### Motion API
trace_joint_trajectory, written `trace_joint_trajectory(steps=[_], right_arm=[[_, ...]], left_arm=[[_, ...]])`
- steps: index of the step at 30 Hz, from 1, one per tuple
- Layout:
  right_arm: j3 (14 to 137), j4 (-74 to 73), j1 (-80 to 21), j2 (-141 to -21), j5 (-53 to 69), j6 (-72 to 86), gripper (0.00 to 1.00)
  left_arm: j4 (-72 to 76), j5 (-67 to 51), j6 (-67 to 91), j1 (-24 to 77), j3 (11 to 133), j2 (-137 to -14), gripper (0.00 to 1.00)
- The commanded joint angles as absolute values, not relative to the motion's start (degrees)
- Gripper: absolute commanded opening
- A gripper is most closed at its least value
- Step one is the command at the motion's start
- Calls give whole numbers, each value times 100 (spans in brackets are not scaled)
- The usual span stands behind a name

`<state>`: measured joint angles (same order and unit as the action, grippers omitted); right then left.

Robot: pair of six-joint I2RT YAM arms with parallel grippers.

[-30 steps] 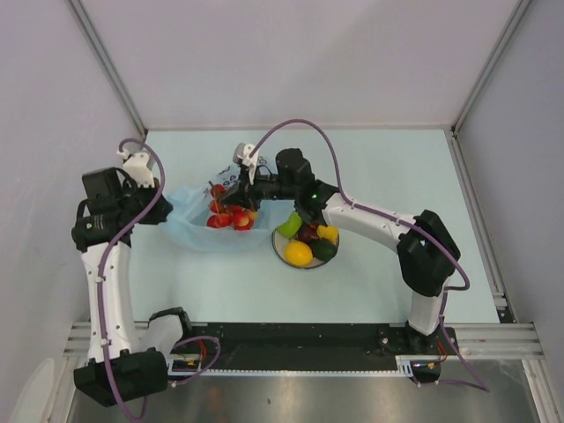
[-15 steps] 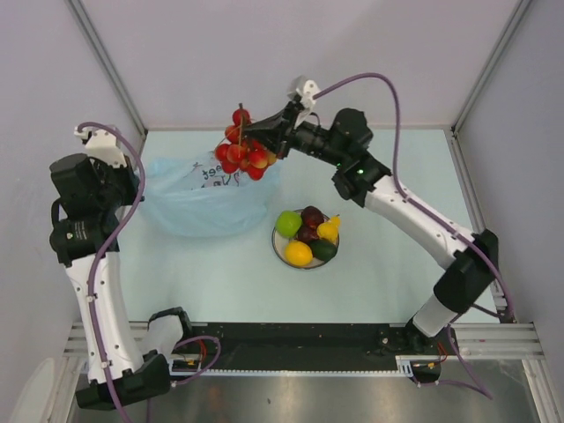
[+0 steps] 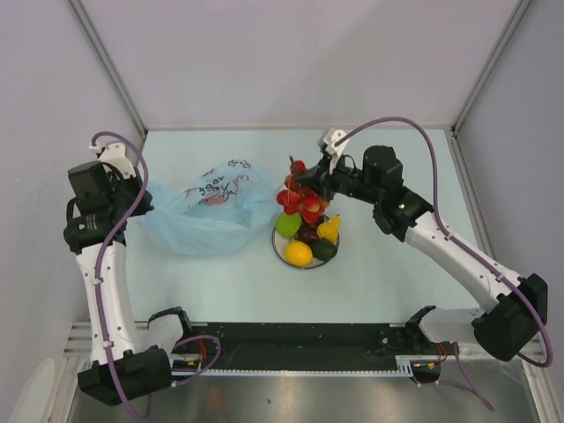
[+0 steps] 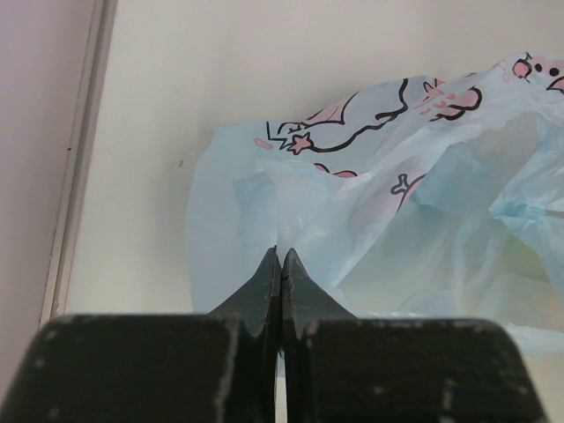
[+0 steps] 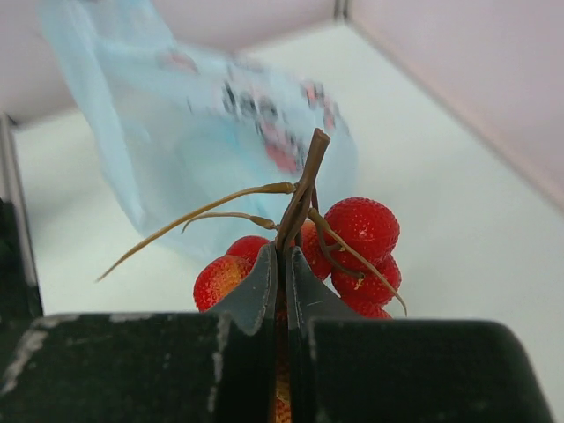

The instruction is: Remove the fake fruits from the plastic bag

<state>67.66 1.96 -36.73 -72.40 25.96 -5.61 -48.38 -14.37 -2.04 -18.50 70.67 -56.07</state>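
The light-blue plastic bag (image 3: 207, 216) lies slumped at the table's left. My left gripper (image 3: 144, 188) is shut on its left edge, and in the left wrist view a thin fold of the bag (image 4: 397, 203) sits pinched at that gripper's (image 4: 280, 257) tips. My right gripper (image 3: 307, 183) is shut on the brown stem of a red berry cluster (image 3: 300, 201), which hangs just above the plate (image 3: 278, 248). The right wrist view shows the berries (image 5: 361, 227) beyond this gripper (image 5: 283, 257). A green apple (image 3: 288, 224), a yellow fruit (image 3: 299, 254), a dark green one (image 3: 324, 250) and a yellow pear-shaped piece (image 3: 330, 229) lie on the plate.
A dark red fruit (image 3: 311, 233) sits under the berries on the plate. Walls enclose the table on the left, back and right. In the right wrist view the bag (image 5: 203, 150) stands behind the berries.
My right arm has lifted the berry cluster out of the bag, swung it up and back, then brought it right and down over the plate. The left arm rose, then lowered, and the bag sagged.
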Motion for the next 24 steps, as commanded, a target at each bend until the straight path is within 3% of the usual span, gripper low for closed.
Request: trace_joint_trajectory(steps=[1, 24], right_arm=[[6259, -641, -3595, -7022, 2233, -1344, 0], [5608, 351, -3577, -7312, 2513, -634, 0]], left_arm=[[-4623, -1731, -62, -1907, 6961, -5581, 0], [-4588, -2118, -44, -1978, 6706, -5537, 0]])
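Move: The right hand already pinches the red berry bunch by its stem, the berries hanging below the fingertips, and the plate lies some 30 cm below it, about 3 cm farther out and 2 cm to the right. From this hand, the green apple is about 6 cm ahead and 3 cm left, the yellow pear 5 cm ahead and 9 cm right, the orange 3 cm back and level sideways. From the left hand, the plate is roughly 40 cm right and 4 cm ahead. The right hand drops quickly, almost straight down by about 12 cm and easing some 3 cm to its right, to bring the hanging berry bunch down towards the plate, its left-pointing fingertips dipping some 15 degrees and keeping their pinch on the stem. Most of that drop comes at once, then the hand hovers nearly still over the plate, while the closed left hand, still holding the bag's edge, sinks only about 2 cm. ##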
